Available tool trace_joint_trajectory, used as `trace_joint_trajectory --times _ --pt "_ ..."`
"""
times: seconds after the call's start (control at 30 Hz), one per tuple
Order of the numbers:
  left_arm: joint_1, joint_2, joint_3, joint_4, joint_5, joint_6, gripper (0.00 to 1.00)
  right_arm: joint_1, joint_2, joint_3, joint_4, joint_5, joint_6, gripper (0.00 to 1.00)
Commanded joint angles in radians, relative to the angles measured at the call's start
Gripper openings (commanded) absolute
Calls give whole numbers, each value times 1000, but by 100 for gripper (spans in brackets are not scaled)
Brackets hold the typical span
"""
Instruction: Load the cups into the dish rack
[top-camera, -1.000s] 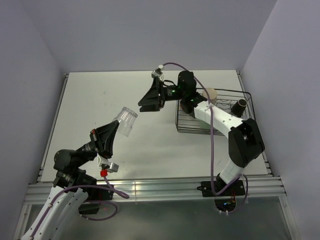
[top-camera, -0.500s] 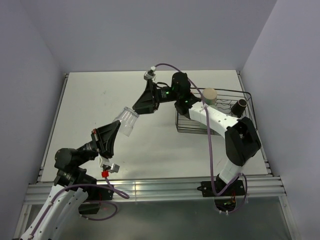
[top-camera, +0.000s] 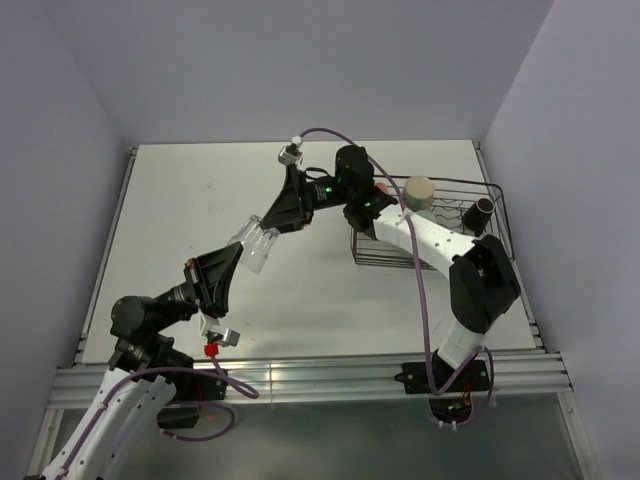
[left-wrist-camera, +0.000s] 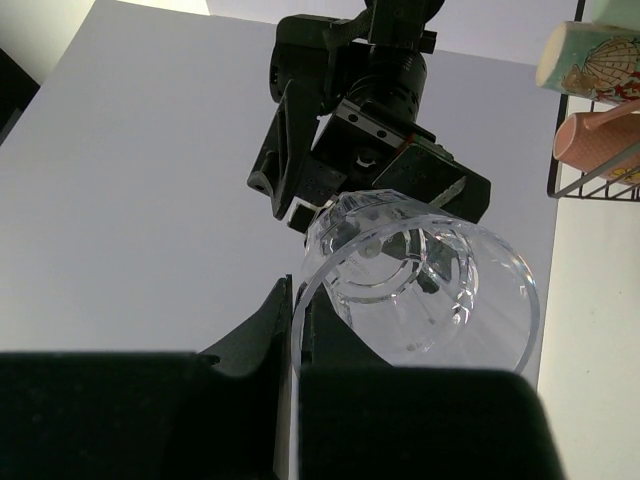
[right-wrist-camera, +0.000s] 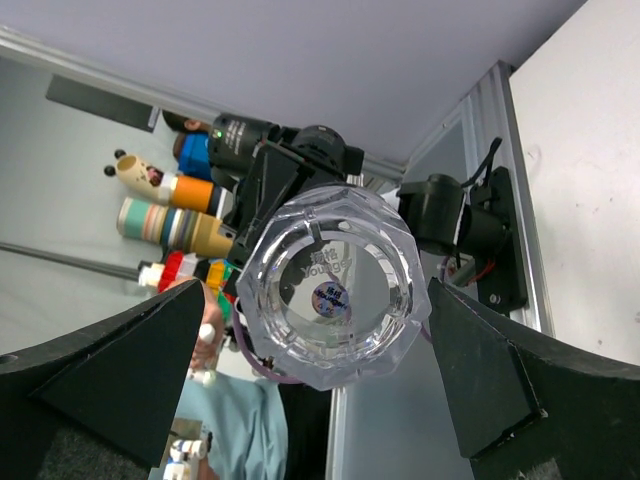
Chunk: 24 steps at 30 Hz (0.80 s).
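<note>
A clear glass (top-camera: 258, 246) hangs in the air over the table's left half, tilted with its base pointing up and right. My left gripper (top-camera: 238, 256) is shut on its rim (left-wrist-camera: 297, 300), one finger inside the glass and one outside. My right gripper (top-camera: 264, 224) is open, with the octagonal glass base (right-wrist-camera: 335, 290) between its fingers (right-wrist-camera: 150, 350) and a gap on each side. The black wire dish rack (top-camera: 452, 181) stands at the right. It holds a cream patterned mug (top-camera: 418, 190), a dark brown cup (top-camera: 480, 212) and a pinkish mug (left-wrist-camera: 588, 140).
The right arm (top-camera: 430, 235) stretches from the rack's side across to the glass, passing over the rack's far-left corner. Grey walls close in the white table (top-camera: 200, 190) at the back and both sides.
The right arm has swung left from the rack, and its open fingers now flank the base of the glass. The left gripper has kept hold of the rim, almost still.
</note>
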Motion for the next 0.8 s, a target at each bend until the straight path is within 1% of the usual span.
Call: trace_joint_trajectory --times 0.0,0.1,0.37,0.47,0.5,0.57,0.6,0.63,0.67,0.77 --pt "-3 -3 -3 56 32 29 0 22 -34 46 -44 -26 -83 100" --pt "-3 -6 -3 54 27 29 0 28 -32 54 -74 -27 -114 100" --pt "-3 -11 -3 43 27 24 0 31 -32 57 -66 -32 -120 100" --pt "-3 -13 -3 30 30 35 0 34 -34 55 -52 -36 -118 94" --pt "-1 -13 -3 27 32 33 0 34 -34 54 -48 -39 -114 87" --pt "-3 -11 -2 16 32 41 0 34 -34 52 -40 -44 -114 79" --pt "-3 -13 -2 14 32 42 0 34 -35 52 -40 -45 -112 72" --pt "-3 -13 2 13 33 39 0 34 -35 51 -37 -47 -112 69" --pt "-3 -11 3 10 35 41 1 34 -35 52 -35 -49 -114 61" --pt "-3 -3 11 4 36 41 3 34 -38 52 -28 -50 -117 49"
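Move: The clear glass cup is already in mid-air, its rim end held in the left fingers; its middle lies about 4 cm right of that hand, 1 cm forward and 2 cm lower. From the open right hand it is some 4 cm left, 2 cm back and 2 cm below, base facing that hand. The dish rack's middle is roughly 20 cm ahead of the right hand, 35 cm right and 28 cm down; the pink cup in the rack is about 25 cm ahead and 22 cm right. The glass cup's base is met by the right hand, which eases back and down about 1 cm each, jaws open and fingers pointing left, then stops and closes by about a quarter of its opening until both fingers pinch the base's sides. The left hand stays in place and keeps its shut grip on the rim. ##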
